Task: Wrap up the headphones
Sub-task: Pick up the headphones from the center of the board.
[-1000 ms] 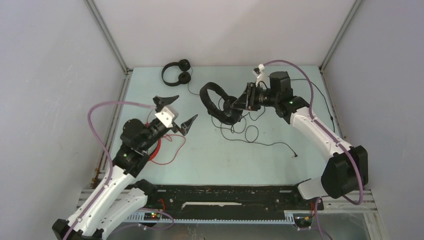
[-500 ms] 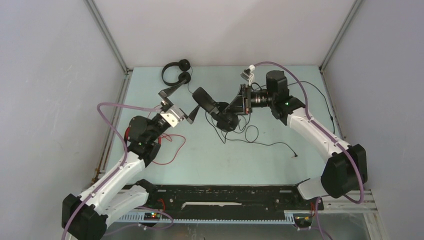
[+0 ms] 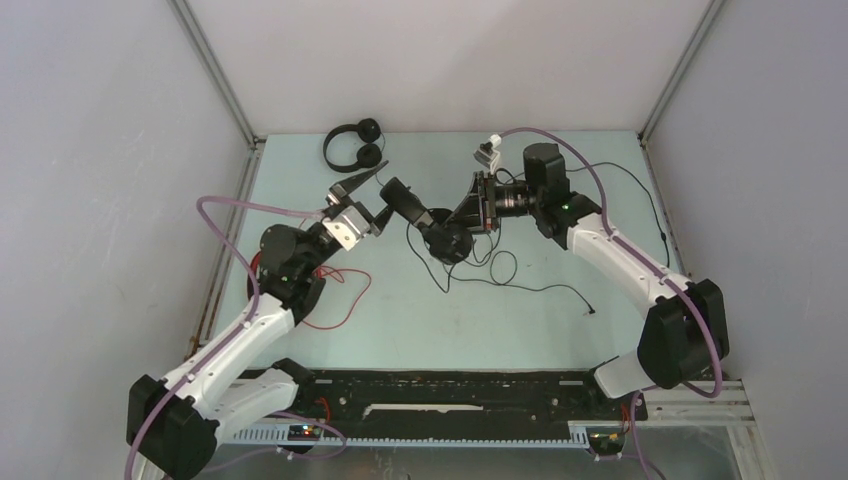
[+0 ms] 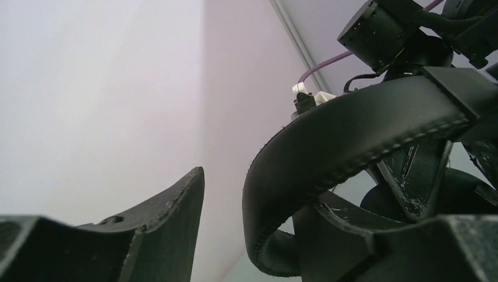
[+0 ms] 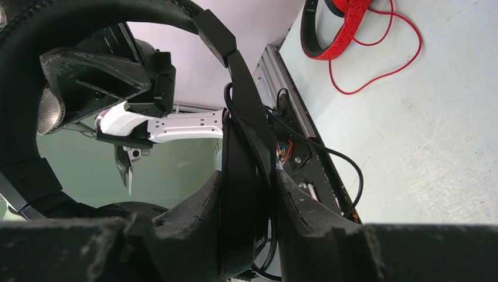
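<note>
The bulkier black headphones point(image 3: 440, 232) hang above the table's middle. My right gripper point(image 3: 472, 205) point(image 5: 249, 176) is shut on one ear cup and its yoke, with the cable point(image 5: 346, 170) running past the fingers. The padded headband point(image 4: 352, 135) sits between the jaws of my left gripper point(image 3: 383, 192) point(image 4: 258, 188); it lies against the right finger, and a gap shows beside the left finger point(image 4: 170, 229). The black cable point(image 3: 500, 270) trails in loops on the table. The slim black headphones point(image 3: 355, 145) lie at the back. The red headphones point(image 5: 340, 29) and red cable point(image 3: 340, 300) lie under my left arm.
Grey enclosure walls and aluminium posts point(image 3: 215, 80) close in the pale green table on three sides. A black rail point(image 3: 450, 385) runs along the near edge. A thin black cable point(image 3: 640, 190) lies along the right side, by the wall.
My left arm has reached up and to the right to the headband, and its jaws have narrowed round it. The right gripper has carried the headphones a little to the left.
</note>
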Available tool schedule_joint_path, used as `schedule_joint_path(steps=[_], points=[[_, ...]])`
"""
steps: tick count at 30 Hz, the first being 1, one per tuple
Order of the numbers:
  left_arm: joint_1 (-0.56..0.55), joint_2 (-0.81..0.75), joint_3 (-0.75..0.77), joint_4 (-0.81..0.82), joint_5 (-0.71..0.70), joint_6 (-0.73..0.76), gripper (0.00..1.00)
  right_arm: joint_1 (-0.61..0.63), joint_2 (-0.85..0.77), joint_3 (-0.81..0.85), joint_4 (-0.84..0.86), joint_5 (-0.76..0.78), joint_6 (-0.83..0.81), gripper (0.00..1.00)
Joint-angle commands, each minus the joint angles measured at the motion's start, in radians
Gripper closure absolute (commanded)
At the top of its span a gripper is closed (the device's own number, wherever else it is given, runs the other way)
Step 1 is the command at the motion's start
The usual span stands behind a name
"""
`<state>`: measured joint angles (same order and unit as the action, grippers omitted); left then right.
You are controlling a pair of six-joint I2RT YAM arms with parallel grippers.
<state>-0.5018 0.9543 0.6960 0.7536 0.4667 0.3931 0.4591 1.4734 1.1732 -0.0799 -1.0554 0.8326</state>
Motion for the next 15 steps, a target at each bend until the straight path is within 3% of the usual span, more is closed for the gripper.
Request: schedule_joint_path(steps=[1,5,10,12,15], points=[[-0.004,0.008,0.031,0.031,0.001,0.015,0.41,0.012,-0.001,0.026,0.069,-0.048,0.039,0.88],[-0.004,0.015,0.027,0.03,-0.008,0.027,0.44,0.014,0.0,0.027,0.071,-0.048,0.04,0.88],[-0.004,0.009,0.032,0.0,-0.001,0.041,0.73,0.016,0.008,0.027,0.059,-0.048,0.031,0.87],[-0.004,0.007,0.044,-0.034,-0.003,0.046,0.88,0.016,0.007,0.026,0.063,-0.042,0.032,0.78],[-0.004,-0.005,0.069,-0.12,-0.034,0.043,0.99,-0.005,-0.008,0.026,0.064,0.015,0.044,0.52]])
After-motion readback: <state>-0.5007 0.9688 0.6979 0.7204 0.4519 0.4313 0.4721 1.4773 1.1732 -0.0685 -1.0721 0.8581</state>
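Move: The crown of the black headphones' headband stands almost between the left hand's open fingers, about 2 cm right, 1 cm back and 1 cm below. The lower ear cup hangs roughly 10 cm right, 6 cm back and 14 cm below; the other black headphones lie on the board some 24 cm ahead, 9 cm left and 37 cm below. From the right hand, already holding the headphones' side, the crown is about 10 cm left, 1 cm ahead and 10 cm above. The left fingers close from a little over half open to nearly shut and pinch the crown of the headband between their pads, while the hand eases only about 1 cm down and 1 cm forward, its attitude nearly unchanged. The right hand keeps its grip on the side of the headphones by the ear cups and holds them up almost still for the left to take hold. ##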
